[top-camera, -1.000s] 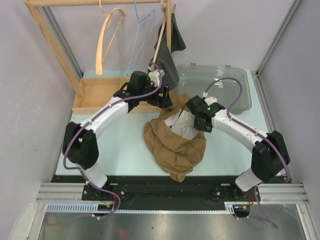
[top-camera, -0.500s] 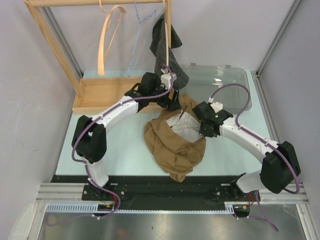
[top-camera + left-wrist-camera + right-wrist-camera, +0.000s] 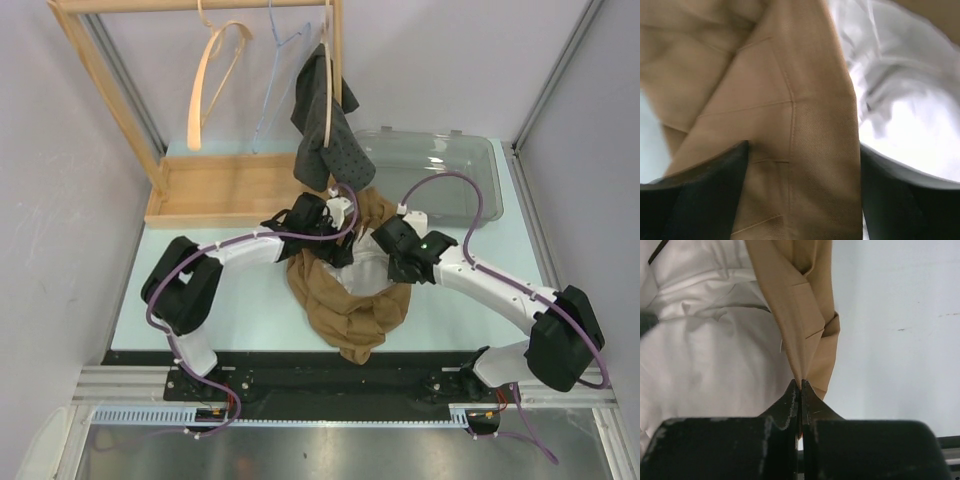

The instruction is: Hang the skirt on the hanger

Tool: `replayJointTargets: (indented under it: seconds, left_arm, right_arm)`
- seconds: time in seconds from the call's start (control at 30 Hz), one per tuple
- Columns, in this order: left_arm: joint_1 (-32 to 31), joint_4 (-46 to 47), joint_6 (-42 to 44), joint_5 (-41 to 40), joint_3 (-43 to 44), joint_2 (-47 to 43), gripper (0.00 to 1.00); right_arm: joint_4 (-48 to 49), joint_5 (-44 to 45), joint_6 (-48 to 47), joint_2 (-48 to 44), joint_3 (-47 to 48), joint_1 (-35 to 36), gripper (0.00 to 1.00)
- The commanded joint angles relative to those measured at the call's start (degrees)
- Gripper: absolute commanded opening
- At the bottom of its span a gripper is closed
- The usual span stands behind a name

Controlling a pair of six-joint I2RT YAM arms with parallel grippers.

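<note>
A tan skirt [image 3: 350, 312] with white lining [image 3: 366, 272] lies bunched on the table between both arms. My left gripper [image 3: 335, 250] is low over its back-left waistband. In the left wrist view this gripper [image 3: 804, 150] is open, with the tan waistband [image 3: 790, 75] running between its dark fingers [image 3: 705, 195]. My right gripper [image 3: 392, 262] sits at the skirt's right rim. In the right wrist view the right gripper [image 3: 801, 384] is shut on a fold of the tan waistband [image 3: 800, 305]. A bare wooden hanger [image 3: 213, 80] hangs on the rack at the back left.
A blue wire hanger [image 3: 275, 75] hangs beside the wooden one. A dark grey garment [image 3: 325, 130] hangs on a third hanger, just behind the left gripper. The wooden rack [image 3: 100, 80] has a tray base [image 3: 200, 190]. A clear plastic bin [image 3: 460, 165] stands back right.
My left arm has come down from the hung grey garment onto the skirt's waistband. My right gripper has shut on the skirt's edge.
</note>
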Motion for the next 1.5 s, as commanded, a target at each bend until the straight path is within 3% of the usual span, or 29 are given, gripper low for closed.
replayJointTargets:
  seconds: [0.0,0.07,0.17,0.37,0.6,0.77,1.07,1.37,1.47]
  left_arm:
    - [-0.2,5.2,-1.9,-8.8,0.9,-3.9,0.66]
    - [-0.2,4.6,-2.5,-12.2,0.9,-4.7,0.43]
    - [-0.2,3.9,-3.5,-14.7,-0.8,-8.3,0.24]
    - [-0.2,1.2,-5.5,-14.6,-6.1,-18.3,0.06]
    - [-0.2,-3.4,-8.4,-17.6,-13.7,-34.2,0.0]
    - [-0.2,-9.7,-9.3,-22.0,-14.7,-44.5,0.0]
    - [-0.2,-20.6,-10.7,-25.5,-6.8,-56.1,0.0]
    - [-0.2,-25.8,-12.9,-28.3,-1.2,-64.0,0.0]
    - [-0.3,-27.6,-14.0,-30.0,-1.2,-65.9,0.0]
  right_arm:
    - [-0.1,2.8,0.7,-1.7,0.0,2.2,0.0]
    - [-0.9,3.7,1.6,-1.7,-0.1,2.5,0.0]
    - [-1.3,4.9,2.2,-2.2,-0.1,2.6,0.0]
    - [-1.2,6.4,3.1,-3.9,-0.1,2.5,0.0]
    - [3.9,6.2,-0.4,-6.5,-0.1,0.7,0.0]
    - [15.0,1.4,-8.5,-8.1,0.9,-5.3,0.0]
    - [21.7,-5.3,-22.8,-6.0,19.9,-7.7,0.0]
    - [19.9,-10.1,-31.7,3.9,43.1,-3.5,0.0]
    - [18.6,-11.8,-31.1,5.5,43.0,-2.6,0.0]
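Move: The left hand's open fingers straddle the left edge of the brown skirt's waistband, which lies only about 2 cm ahead and 1 cm below. White lining lies some 6 cm to that hand's right, 1 cm back and slightly lower. The right hand already grips the waistband's right part. From it, the grey skirt on its hanger is about 20 cm ahead, 13 cm left and 35 cm up, and the empty bin 23 cm ahead, 8 cm right, about level. Nudging forward about 2.5 cm, the left hand closes on the brown waistband edge, then carries it up some 27 cm, left and back, fingers swinging upward and counter-clockwise. The right hand waits with its grip shut, then sweeps up about 30 cm, forward and a little left towards the hanging grey skirt, tipping its fingers up strongly. ##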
